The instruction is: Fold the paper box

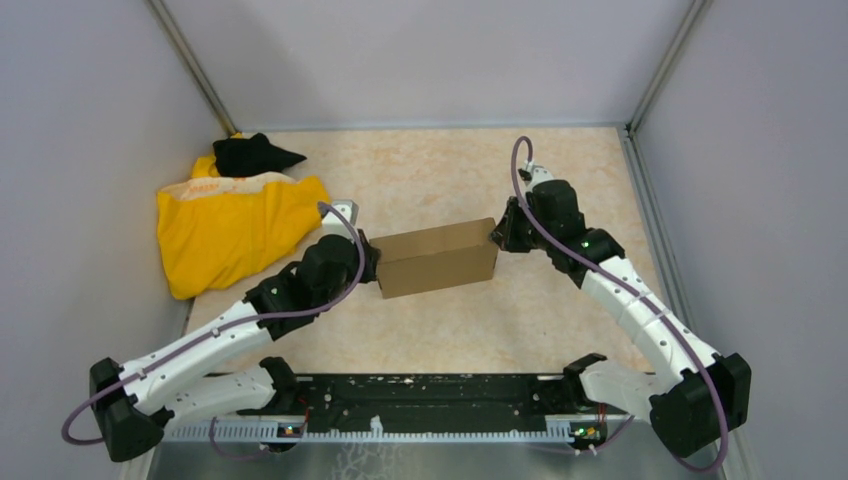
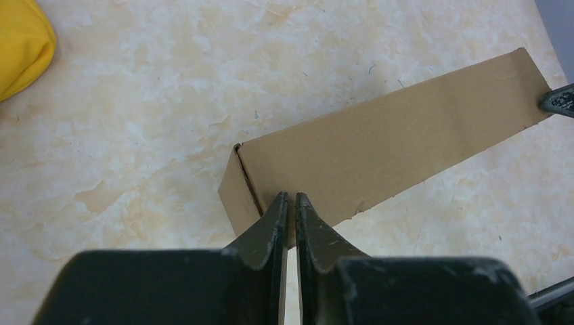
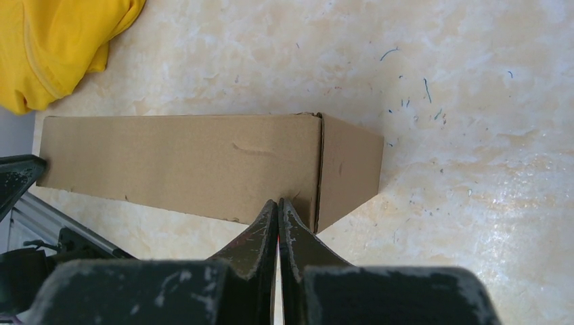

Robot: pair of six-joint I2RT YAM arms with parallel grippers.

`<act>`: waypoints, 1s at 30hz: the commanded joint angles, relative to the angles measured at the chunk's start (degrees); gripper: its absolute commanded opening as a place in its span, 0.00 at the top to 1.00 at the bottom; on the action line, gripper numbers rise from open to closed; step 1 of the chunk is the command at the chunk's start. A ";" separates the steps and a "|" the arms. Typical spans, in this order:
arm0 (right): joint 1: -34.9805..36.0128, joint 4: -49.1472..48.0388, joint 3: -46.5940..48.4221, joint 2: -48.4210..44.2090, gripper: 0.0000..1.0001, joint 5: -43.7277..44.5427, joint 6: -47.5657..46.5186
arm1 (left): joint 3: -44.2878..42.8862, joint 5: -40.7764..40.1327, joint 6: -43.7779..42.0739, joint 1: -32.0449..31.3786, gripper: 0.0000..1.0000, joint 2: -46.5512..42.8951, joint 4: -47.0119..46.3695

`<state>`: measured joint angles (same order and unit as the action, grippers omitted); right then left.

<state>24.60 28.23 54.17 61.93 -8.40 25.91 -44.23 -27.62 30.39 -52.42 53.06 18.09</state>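
Observation:
The paper box (image 1: 438,258) lies in the middle of the table as a closed, long brown cardboard box. My left gripper (image 1: 372,262) is at its left end. In the left wrist view the left gripper (image 2: 290,198) has its tips over the box (image 2: 386,149) near the corner, jaws shut but for a thin slit. My right gripper (image 1: 497,232) is at the right end. In the right wrist view the right gripper (image 3: 278,203) is shut, its tips against the box (image 3: 183,162) beside the corner seam. Nothing shows between either pair of fingers.
A yellow cloth (image 1: 235,225) lies crumpled at the back left with a black item (image 1: 255,153) on top of it. Grey walls close in the table on three sides. A black rail (image 1: 420,405) runs along the near edge between the arm bases.

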 commanded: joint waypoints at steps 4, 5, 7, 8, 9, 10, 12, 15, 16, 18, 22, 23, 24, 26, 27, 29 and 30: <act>-0.34 6.45 -0.27 0.34 1.00 0.38 -1.48 | 3.27 3.70 7.21 -0.22 0.87 4.58 7.29; -0.38 6.35 -0.50 0.19 1.00 0.26 -1.31 | 4.62 4.38 8.88 -0.22 0.88 4.65 7.54; -0.43 5.89 -1.30 -0.32 1.00 -0.08 -1.06 | 9.39 5.73 12.45 -0.22 0.88 4.10 6.54; -0.41 5.68 -1.87 -0.59 1.00 -0.18 -0.96 | 11.69 6.87 13.73 -0.22 0.88 3.50 5.24; -0.43 5.48 -2.36 -0.84 1.00 -0.21 -0.76 | 13.66 7.46 14.43 -0.22 0.88 2.75 2.81; -0.37 5.37 -2.82 -0.92 1.00 -0.21 -0.68 | 15.16 7.68 14.67 -0.22 0.88 2.53 1.70; -0.43 5.05 -3.70 -1.15 1.00 -0.65 -0.46 | 15.54 7.20 14.84 -0.22 0.88 2.45 1.53; -0.36 4.48 -4.91 -1.89 1.00 -1.27 0.50 | 12.88 5.67 13.49 -0.22 0.86 2.60 3.23; -0.40 4.42 -5.40 -2.49 1.00 -1.62 1.07 | 11.94 5.49 13.12 -0.22 0.86 2.63 3.89; -0.34 4.18 -7.06 -4.22 1.00 -2.59 2.58 | 10.73 6.42 13.16 -0.22 0.86 2.61 5.36; 0.13 4.80 -11.13 -9.23 1.00 -3.26 5.06 | 13.34 9.23 15.65 -0.31 0.87 0.00 5.83; 0.30 5.84 -11.76 -10.41 1.00 -3.43 5.62 | 14.35 9.97 16.30 -0.31 0.87 -1.07 5.82; 0.75 6.70 -12.25 -11.61 1.00 -3.46 6.13 | 15.17 10.74 16.80 -0.35 0.88 -2.07 6.00; 2.24 8.60 -13.08 -14.05 1.00 -2.69 7.62 | 16.37 11.89 18.11 -0.54 0.88 -3.75 6.93; 3.50 9.53 -13.60 -15.65 1.00 -2.14 8.55 | 16.93 12.42 18.76 -0.91 0.88 -4.35 7.53; 6.14 10.94 -14.70 -17.78 1.00 -0.90 10.74 | 17.72 13.18 20.04 -1.65 0.88 -5.15 8.08; 7.42 11.48 -15.50 -18.66 1.00 -0.56 11.86 | 18.03 13.73 20.67 -2.02 0.88 -5.20 8.18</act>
<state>26.89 28.23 42.59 45.17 -6.98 32.86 -32.47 -21.89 48.29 -52.51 45.41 7.84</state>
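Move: The paper box stands on its long side in front of me with my fingertips at the two ends of its top. From my left hand its middle lies about 10 cm to the right, 4 cm ahead and 6 cm below; from my right hand, some 10 cm to the left, level in reach and 6 cm below. The yellow cloth lies roughly 28 cm to the left of my left hand, 6 cm farther out and 11 cm lower. Keeping both sets of fingertips on the top near its ends, I first sink my left hand a centimetre or two and shift it slightly right, rolling it so its left side dips, about 20 degrees in all. My right hand holds nearly still, then draws back about 5 cm, gathering speed, dragging its end of the box towards me; my left follows back about 2 cm. My grippers stay as they are, the left almost shut, the right shut. ##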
